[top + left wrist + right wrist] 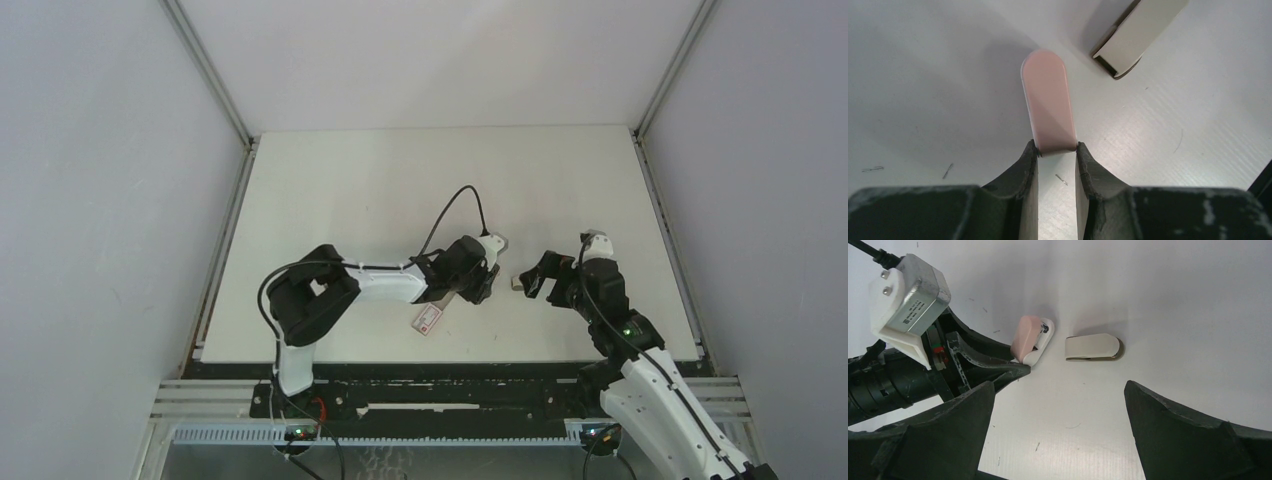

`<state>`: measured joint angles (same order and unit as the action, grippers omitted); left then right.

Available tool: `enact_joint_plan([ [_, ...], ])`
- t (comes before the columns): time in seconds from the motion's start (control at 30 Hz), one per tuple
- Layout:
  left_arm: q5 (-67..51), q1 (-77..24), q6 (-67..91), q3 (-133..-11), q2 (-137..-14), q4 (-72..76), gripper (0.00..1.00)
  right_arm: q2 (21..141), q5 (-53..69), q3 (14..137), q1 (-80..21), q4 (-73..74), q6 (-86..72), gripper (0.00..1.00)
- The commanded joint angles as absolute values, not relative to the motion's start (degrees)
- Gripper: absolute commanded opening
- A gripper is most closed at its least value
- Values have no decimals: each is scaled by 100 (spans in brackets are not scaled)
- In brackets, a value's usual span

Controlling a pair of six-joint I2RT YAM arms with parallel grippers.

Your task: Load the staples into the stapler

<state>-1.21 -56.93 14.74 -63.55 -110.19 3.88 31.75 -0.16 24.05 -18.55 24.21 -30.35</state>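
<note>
The stapler [1029,337] is a tiny piece, pink on top and white beneath, with a dark hinge pin. My left gripper [1057,147] is shut on its near end [1048,100], just above the table. A separate cream piece with a metal edge [1093,347] lies on the table just past it, also seen in the left wrist view [1135,32] and from above [517,281]. My right gripper [1059,385] stands wide open, short of the cream piece, with nothing between its fingers. The white-and-red staples box [428,320] lies flat near the table's front edge, under the left arm.
Single loose staples [948,171] lie scattered on the white table [400,190]. Grey walls stand close on both sides. The two grippers [485,285] [537,278] face each other a short gap apart.
</note>
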Motion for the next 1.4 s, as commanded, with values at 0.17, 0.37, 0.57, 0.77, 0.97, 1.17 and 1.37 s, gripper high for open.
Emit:
enact_joint_plan([
  [0.17,-235,-5595,1599,-6543,-10802,662,72,3226,-77,2355,-1811,2125,-2819,99],
  [0.37,-217,-5403,1556,-6119,-9903,895,77,3281,128,2366,-1811,1768,-2672,99],
  [0.57,-331,-4453,1717,-5507,-8867,977,78,3908,0,2759,-1773,1192,-2349,100],
  [0.77,-621,-2169,2229,-4188,-7519,1685,78,4740,-424,3076,-1260,595,-1909,100],
  [0.97,-311,186,2656,-2705,-5990,2239,85,4994,-570,2785,-73,-88,-1874,100],
  [1.17,1903,873,1911,-1336,-4755,2807,100,4908,-1023,1666,407,-1751,-1695,100],
  [1.37,1905,890,1530,-1345,-5676,3700,100,5419,-1398,813,410,-3642,-1443,100],
])
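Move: The left fingers are still shut on the near end of the pink stapler, its middle about 3 cm ahead and 2 cm right, at table height. The grey stapler lies some 10 cm to that hand's right and 2 cm ahead, the staple box about 12 cm left and 4 cm back. From the open right hand the pink stapler is roughly 9 cm ahead, 9 cm left and 9 cm below. Left fingers open off the pink stapler, then the hand lifts and swings some 50 cm left; right retreats right. ##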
